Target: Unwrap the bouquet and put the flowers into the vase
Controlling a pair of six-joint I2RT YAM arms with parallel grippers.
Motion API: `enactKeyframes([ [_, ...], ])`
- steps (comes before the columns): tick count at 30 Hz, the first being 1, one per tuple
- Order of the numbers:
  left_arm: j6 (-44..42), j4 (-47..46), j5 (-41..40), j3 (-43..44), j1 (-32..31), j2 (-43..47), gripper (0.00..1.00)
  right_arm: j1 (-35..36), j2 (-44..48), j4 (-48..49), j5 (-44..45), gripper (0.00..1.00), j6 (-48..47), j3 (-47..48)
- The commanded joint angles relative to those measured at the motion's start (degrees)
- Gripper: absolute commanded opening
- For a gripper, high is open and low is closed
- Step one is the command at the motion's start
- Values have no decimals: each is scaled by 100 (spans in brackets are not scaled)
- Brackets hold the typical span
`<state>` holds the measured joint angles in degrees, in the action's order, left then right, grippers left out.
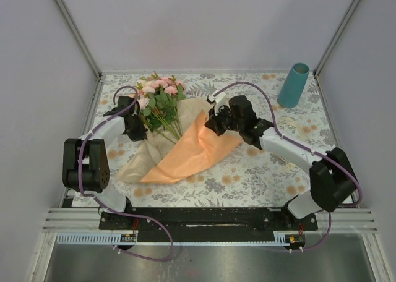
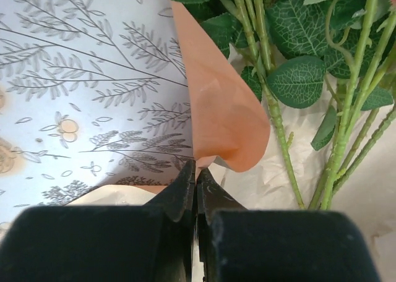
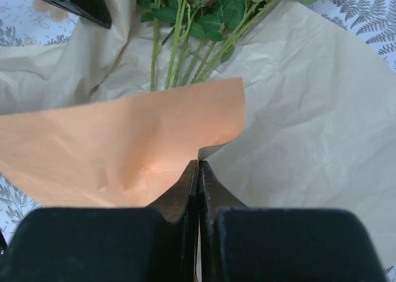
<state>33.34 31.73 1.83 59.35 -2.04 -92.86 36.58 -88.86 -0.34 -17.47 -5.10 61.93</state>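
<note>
The bouquet point(image 1: 162, 102) lies on the table with its pink and cream heads toward the back. Its tan-orange wrapping paper point(image 1: 195, 147) is partly spread open. My left gripper point(image 1: 137, 128) is at the bouquet's left side; in its wrist view it point(image 2: 197, 172) is shut on an edge of the orange paper point(image 2: 223, 106), with the flowers' green stems point(image 2: 272, 109) to the right. My right gripper point(image 1: 213, 121) is at the bouquet's right side, shut point(image 3: 198, 166) on a corner of the orange paper point(image 3: 124, 143). The teal vase point(image 1: 293, 85) stands upright at the back right.
A pale inner tissue sheet point(image 3: 309, 109) lies under the stems and spills out toward the front left point(image 1: 131, 167). The table carries a floral-patterned cloth point(image 1: 260, 170). White enclosure walls surround the table. The left gripper's black body point(image 3: 71, 0) shows at the top left of the right wrist view.
</note>
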Motion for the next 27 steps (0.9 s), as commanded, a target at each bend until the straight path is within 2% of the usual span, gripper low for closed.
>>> enactKeyframes([
  [1, 260, -500, 643, -274, 37, 118, 0, -54, 798, 639, 33, 0, 123, -759],
  [5, 261, -422, 723, -258, 55, 93, 0, -63, 1782, 886, 402, 0, 334, -1726],
  [11, 217, -395, 635, -214, 64, 40, 0, -72, 2960, 729, 227, 0, 940, -2649],
  [15, 155, -430, 679, -222, 55, 5, 1, -72, 3576, 563, 227, 8, 1266, -3222],
  [20, 137, -483, 661, -363, 64, 180, 16, -72, 4253, 79, 342, 26, 1776, -3407],
  [24, 129, -352, 732, -302, 55, 627, 42, -63, 4491, -843, -1, 32, 1828, -2846],
  [26, 68, -212, 496, -223, 55, 944, 55, -63, 4500, -1256, -186, 46, 1986, -2433],
  [27, 24, -71, 364, -161, 55, 1058, 57, -63, 4483, -1441, -177, 49, 2161, -2197],
])
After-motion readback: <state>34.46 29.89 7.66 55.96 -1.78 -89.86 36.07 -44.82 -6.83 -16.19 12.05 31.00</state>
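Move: The right hand, holding the wrapping paper's peach flap, has its goal, the bare near-right tabletop, about 13 cm back, 9 cm to its right and 15 cm below. The stems' middle lies level with it, some 11 cm left and 14 cm below; the flower heads are roughly 22 cm ahead and 20 cm left. The left hand has the paper's left edge in its fingers, with the stems' middle level with it and about 15 cm right, the flower heads 22 cm ahead and 6 cm right. Still pinching the peach flap, the right hand draws it back and to the right at nearly constant height, about 16 cm in all, peeling it off the stems towards the near-right table, then opens its fingers to nearly half as it slows. The left hand settles a centimetre or two right and down and keeps its hold on the paper's left edge, then opens about halfway and starts to rise. ##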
